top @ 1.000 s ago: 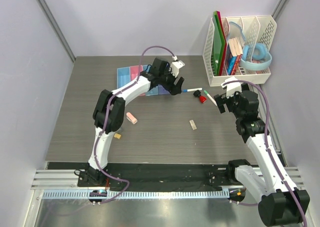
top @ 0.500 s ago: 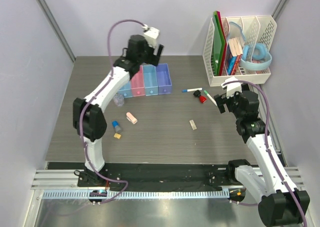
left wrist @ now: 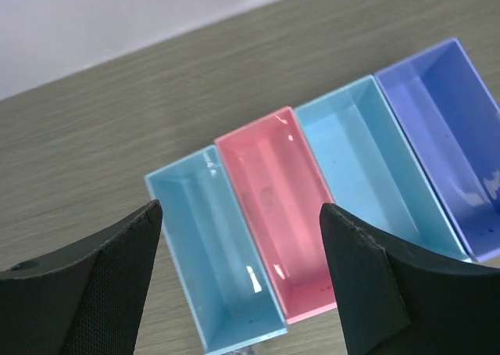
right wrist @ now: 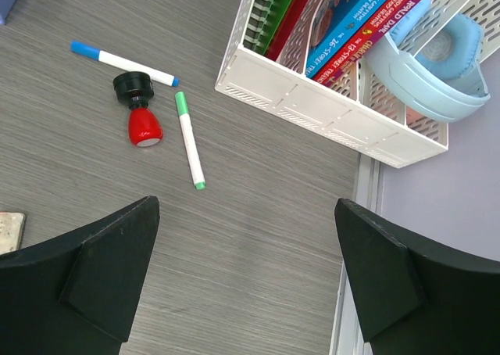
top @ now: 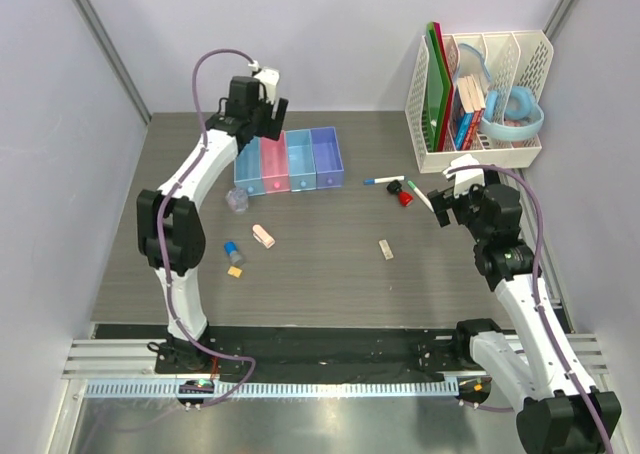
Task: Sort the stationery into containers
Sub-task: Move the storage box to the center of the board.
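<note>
The four joined bins (top: 300,160), light blue, pink, light blue and violet-blue, stand at the back centre-left and look empty in the left wrist view (left wrist: 281,206). My left gripper (top: 268,114) hovers open and empty over their back left end (left wrist: 241,210). On the table lie a clear tape roll (top: 238,201), a pink eraser (top: 263,236), a blue-capped cylinder (top: 233,251), a tiny yellow piece (top: 236,271), a beige eraser (top: 385,249), a blue-capped pen (top: 383,181), a red-black piece (top: 401,194) and a green-capped pen (top: 420,196). My right gripper (top: 440,206) is open and empty, just right of the pens (right wrist: 246,206).
The tall white perforated file rack (top: 480,152) stands at the back right with green boards, books and a large light-blue ring (top: 520,114). It shows close by in the right wrist view (right wrist: 328,109). Walls close the table at left, back and right.
My left arm has swung from the right of the bins to the left and back, and now hangs over their back left end. The right arm has not moved.
</note>
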Available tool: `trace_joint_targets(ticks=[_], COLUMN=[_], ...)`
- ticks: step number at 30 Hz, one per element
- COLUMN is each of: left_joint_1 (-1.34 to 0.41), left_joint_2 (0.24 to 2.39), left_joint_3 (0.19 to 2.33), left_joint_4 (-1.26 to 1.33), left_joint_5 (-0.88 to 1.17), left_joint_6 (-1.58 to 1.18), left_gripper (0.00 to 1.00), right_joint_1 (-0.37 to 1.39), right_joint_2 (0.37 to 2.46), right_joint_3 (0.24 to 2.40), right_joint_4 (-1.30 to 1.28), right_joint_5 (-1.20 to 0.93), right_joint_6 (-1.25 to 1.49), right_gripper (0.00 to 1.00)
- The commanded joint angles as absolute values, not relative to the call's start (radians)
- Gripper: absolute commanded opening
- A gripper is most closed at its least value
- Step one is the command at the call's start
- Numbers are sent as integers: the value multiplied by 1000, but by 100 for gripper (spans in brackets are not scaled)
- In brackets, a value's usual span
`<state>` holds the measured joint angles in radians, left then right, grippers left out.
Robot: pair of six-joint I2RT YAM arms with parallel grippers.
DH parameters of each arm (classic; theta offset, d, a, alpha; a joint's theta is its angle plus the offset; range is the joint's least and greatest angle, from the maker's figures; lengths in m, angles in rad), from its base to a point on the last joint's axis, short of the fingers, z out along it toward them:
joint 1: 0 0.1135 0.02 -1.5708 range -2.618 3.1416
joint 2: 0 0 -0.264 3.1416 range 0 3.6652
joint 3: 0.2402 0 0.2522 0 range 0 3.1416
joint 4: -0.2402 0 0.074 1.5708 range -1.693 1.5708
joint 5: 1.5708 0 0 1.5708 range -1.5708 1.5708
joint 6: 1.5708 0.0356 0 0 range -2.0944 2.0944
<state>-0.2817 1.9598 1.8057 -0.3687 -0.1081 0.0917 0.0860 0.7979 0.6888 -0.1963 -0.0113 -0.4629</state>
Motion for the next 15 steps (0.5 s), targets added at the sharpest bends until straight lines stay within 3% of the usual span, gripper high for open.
trace_joint_targets(ticks=[1, 15], left_joint_1=[-290, -291], left_joint_2=[1994, 2102], left_joint_3=[1850, 1829], left_joint_4=[-426, -457], left_joint_5=[-51, -114], left_joint_6=[51, -40], left_gripper=[81, 78], right_joint_1=[91, 92], right_joint_2=[767, 772], right_joint_3=[692, 687], right_joint_4=[-175, -175], right_joint_5=[-23, -32], right_joint_6=[-449, -451], right_gripper=[100, 100])
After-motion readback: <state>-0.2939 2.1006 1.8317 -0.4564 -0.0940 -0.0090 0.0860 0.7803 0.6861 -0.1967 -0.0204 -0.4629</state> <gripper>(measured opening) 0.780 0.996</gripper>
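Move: The storage box sits just under the open left hand: its middle is some 6 cm to the right, about 2 cm farther out and roughly 18 cm below. The clear ball lies about 8 cm left of this hand and 8 cm back; the pink eraser is in line with it sideways but some 21 cm back. From the idle right hand the box lies about 37 cm left, 24 cm ahead and 19 cm below. The storage box's pink compartment, second from the left, is what the left hand comes down over: it sinks steadily about 8 cm, drifting only slightly to the right, while the wrist tips the fingers some 10 degrees further down. The fingers stay wide open, with no touch on the box yet to be seen. ##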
